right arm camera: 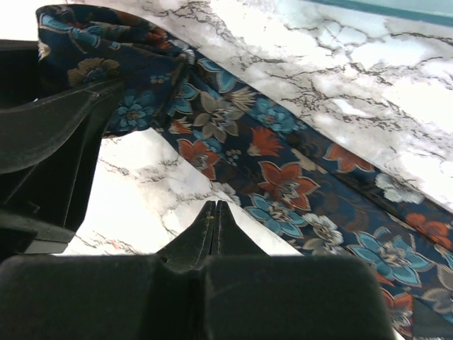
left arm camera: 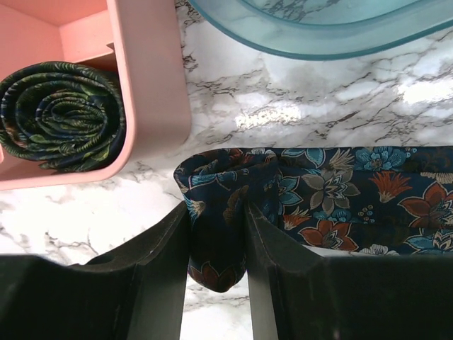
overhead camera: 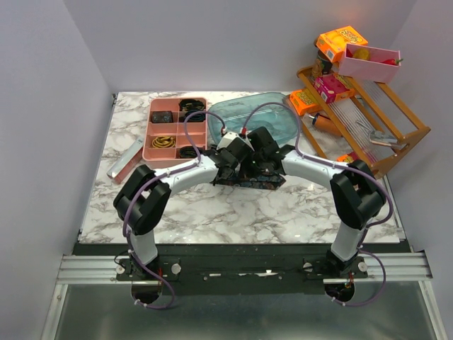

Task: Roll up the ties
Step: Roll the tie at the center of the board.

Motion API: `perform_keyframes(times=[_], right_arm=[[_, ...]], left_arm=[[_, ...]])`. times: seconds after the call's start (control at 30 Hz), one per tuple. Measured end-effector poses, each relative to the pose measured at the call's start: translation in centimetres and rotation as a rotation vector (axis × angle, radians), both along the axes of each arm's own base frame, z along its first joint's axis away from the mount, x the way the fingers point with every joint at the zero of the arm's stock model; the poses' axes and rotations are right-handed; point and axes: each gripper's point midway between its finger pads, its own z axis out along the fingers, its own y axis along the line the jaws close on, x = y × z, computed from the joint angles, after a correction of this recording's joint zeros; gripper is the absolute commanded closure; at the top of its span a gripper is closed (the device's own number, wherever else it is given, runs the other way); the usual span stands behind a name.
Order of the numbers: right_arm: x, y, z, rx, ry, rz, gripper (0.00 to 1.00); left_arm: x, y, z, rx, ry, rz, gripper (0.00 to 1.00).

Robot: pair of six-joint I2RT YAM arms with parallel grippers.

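A dark navy tie (left arm camera: 333, 191) with orange and blue flowers lies flat on the marble, running off to the right. Its folded end is pinched between the fingers of my left gripper (left arm camera: 216, 212), which is part open. From above, both grippers meet over the tie (overhead camera: 248, 180) at the table's middle. My right gripper (right arm camera: 214, 205) is shut with nothing in it and hovers just beside the tie's (right arm camera: 283, 184) near edge. A rolled dark green tie (left arm camera: 60, 117) sits in a compartment of the pink tray (left arm camera: 148, 71).
The pink tray (overhead camera: 177, 127) holds several rolled items at the back left. A clear blue tub (overhead camera: 258, 117) lies just behind the grippers. A wooden rack (overhead camera: 368, 120) with snack boxes and a pink bin (overhead camera: 368, 62) stands at the right. A flat strip (overhead camera: 126, 161) lies left of the tray.
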Motion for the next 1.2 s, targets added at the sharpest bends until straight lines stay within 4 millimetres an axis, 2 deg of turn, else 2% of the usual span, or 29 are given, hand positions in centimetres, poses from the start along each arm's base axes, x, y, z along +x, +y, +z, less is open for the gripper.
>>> perform_keyframes(times=[0.2,0.43,0.73,0.9,0.97,1.1,1.2], right_arm=[[0.5,-0.7,-0.3,-0.002,0.002,-0.020,0.99],[0.9,-2.7,-1.4,-0.017,0.029,-0.068,0.99],[1.3,-3.3,-0.6,-0.002,0.015,-0.093,0.99],[1.2,-4.0,-1.0,-0.012,0.019,-0.107,0.99],[1.2,-4.3,-1.1,-0.015,0.020,-0.113,0.99],[1.3,-4.6,-1.0,-0.015,0.017,-0.121,0.99],[1.3,-4.6,-0.8,-0.012,0.012,-0.123,0.99]], left_arm=[[-0.3,1.2,0.3,0.099,-0.004,0.004,0.58],[-0.2,2.4,0.2,0.228,0.001,0.008,0.59],[-0.2,1.6,-0.6,0.362,0.011,-0.024,0.55],[-0.3,1.3,-1.1,0.383,0.020,-0.036,0.50],[-0.4,1.0,-1.4,0.368,0.030,-0.046,0.48],[-0.6,-0.3,-2.5,0.298,0.053,-0.075,0.35],[-1.1,-1.2,-3.4,0.231,0.076,-0.100,0.32]])
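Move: The left hand already holds the rolled end of the tie; the flat tail it is being wound into runs off to the right, its middle about 9 cm right, level fore-and-aft, some 3 cm lower. From this hand the green roll in the box is some 9 cm left, 7 ahead; the blue tray about 9 cm right, 16 ahead. From the right hand the tail's middle is roughly 3 cm right, 1 cm ahead, 2 cm below; the held roll lies about 6 cm left, level fore-and-aft. Rolling its wrist left side up by some 20 degrees, the left hand turns the pinched roll over towards the flat tail, shifting a couple of centimetres left, then back right; it then sinks about 3 cm, untwists partly and loosens its fingers around the roll. The right hand, fingers shut, slides right about 5 cm along the tail towards its free end, first dipping slightly; its contact can't be made out. ##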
